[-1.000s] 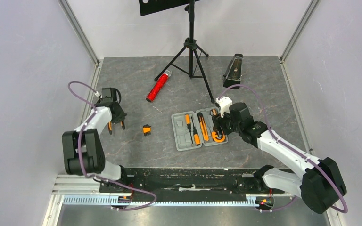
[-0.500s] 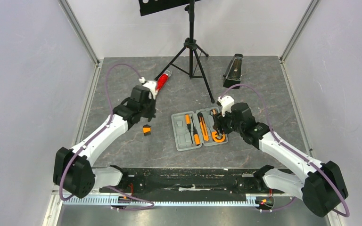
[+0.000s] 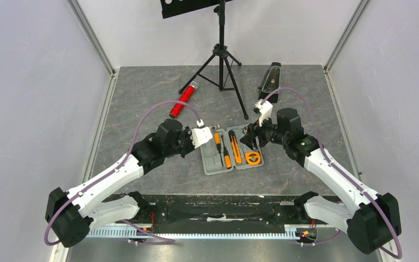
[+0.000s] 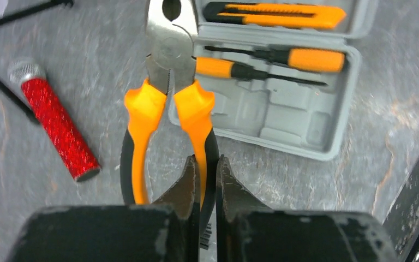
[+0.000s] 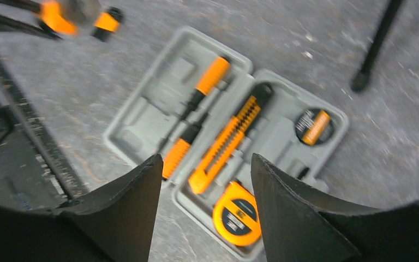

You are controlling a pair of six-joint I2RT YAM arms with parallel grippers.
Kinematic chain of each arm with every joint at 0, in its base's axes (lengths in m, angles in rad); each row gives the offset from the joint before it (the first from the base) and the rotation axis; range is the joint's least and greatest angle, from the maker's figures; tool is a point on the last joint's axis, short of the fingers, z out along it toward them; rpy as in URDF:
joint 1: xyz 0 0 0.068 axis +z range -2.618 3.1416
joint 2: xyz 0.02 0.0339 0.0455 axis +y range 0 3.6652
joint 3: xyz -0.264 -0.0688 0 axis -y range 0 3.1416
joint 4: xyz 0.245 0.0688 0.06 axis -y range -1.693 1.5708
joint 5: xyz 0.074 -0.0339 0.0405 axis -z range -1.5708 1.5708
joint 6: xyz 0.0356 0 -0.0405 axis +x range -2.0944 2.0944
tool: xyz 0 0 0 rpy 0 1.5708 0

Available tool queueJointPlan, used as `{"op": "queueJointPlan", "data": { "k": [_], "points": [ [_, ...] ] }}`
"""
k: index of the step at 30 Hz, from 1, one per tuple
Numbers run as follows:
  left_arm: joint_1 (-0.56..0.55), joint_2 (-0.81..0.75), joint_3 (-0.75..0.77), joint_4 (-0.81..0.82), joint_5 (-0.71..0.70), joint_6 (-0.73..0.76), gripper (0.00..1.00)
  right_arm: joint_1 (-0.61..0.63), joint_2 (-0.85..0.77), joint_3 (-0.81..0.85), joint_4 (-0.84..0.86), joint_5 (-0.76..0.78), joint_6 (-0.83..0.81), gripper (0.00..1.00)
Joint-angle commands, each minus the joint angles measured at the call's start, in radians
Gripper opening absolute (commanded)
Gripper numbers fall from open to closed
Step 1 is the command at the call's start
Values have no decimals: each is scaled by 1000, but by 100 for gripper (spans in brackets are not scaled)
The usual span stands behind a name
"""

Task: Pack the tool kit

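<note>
The grey tool kit case [image 3: 214,162] lies open mid-table. It holds two screwdrivers [image 3: 222,148], a knife [image 3: 235,148] and a round tape measure [image 3: 253,159]. My left gripper [image 3: 198,136] is shut on one orange handle of the pliers [image 4: 169,41]. Their steel head hangs over the case's [image 4: 305,125] left edge beside the screwdrivers [image 4: 283,57]. My right gripper [image 5: 206,161] stands open and holds nothing. It hovers above the knife [image 5: 226,144] and the tape measure [image 5: 240,213] in the case's [image 5: 147,117] right half.
A red glittery cylinder [image 3: 183,100] lies behind and to the left of the case, also in the left wrist view [image 4: 57,128]. A black tripod stand [image 3: 221,54] rises at the back. A black metronome [image 3: 270,81] sits at the back right.
My left arm has swung from the table's left edge to the case, carrying the pliers. The right gripper has risen higher over the tape measure, which still lies in the case.
</note>
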Motion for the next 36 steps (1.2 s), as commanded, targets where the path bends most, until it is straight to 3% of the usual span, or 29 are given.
{"op": "queueJointPlan", "data": {
  "k": [1,6,18,28,36],
  "points": [
    [-17,-66,-5,19,180,370,2,2,48,115,36,-273,-31,62],
    [-22,-48,39,-55,230,459,2,21,120,196,34,-417,-15,61],
    [-72,-2,102,-155,227,605,2,138,315,348,-78,-490,-62,61],
    [-111,24,122,-182,240,686,2,191,446,443,-170,-520,-85,52],
    [-113,32,100,-159,172,720,2,208,472,435,-263,-532,-136,42]
  ]
}}
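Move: The left hand still holds the pliers by one handle, its grip about 18 cm above the table; the tool case's left tray lies about 10 cm to its right and 2 cm back, some 15 cm down. From the empty right hand the pliers' middle is about 17 cm to the left and 3 cm ahead, roughly level; below it lie the tape measure, 5 cm back and 2 cm right, and the utility knife, 6 cm left and 1 cm back, both some 15 cm down. The right hand crosses above the case to the pliers, about 12 cm left and drawing back some 6 cm, first arching up about 5 cm and then sinking most of that again, while it turns counter-clockwise, tips down a little and narrows its open fingers around the orange shoulders just behind the jaws. The left hand keeps its pinch on one handle and presents the pliers, easing back about 5 cm and some 3 cm to the right as it turns about 40 degrees clockwise, so that the jaws swing back towards the robot. ##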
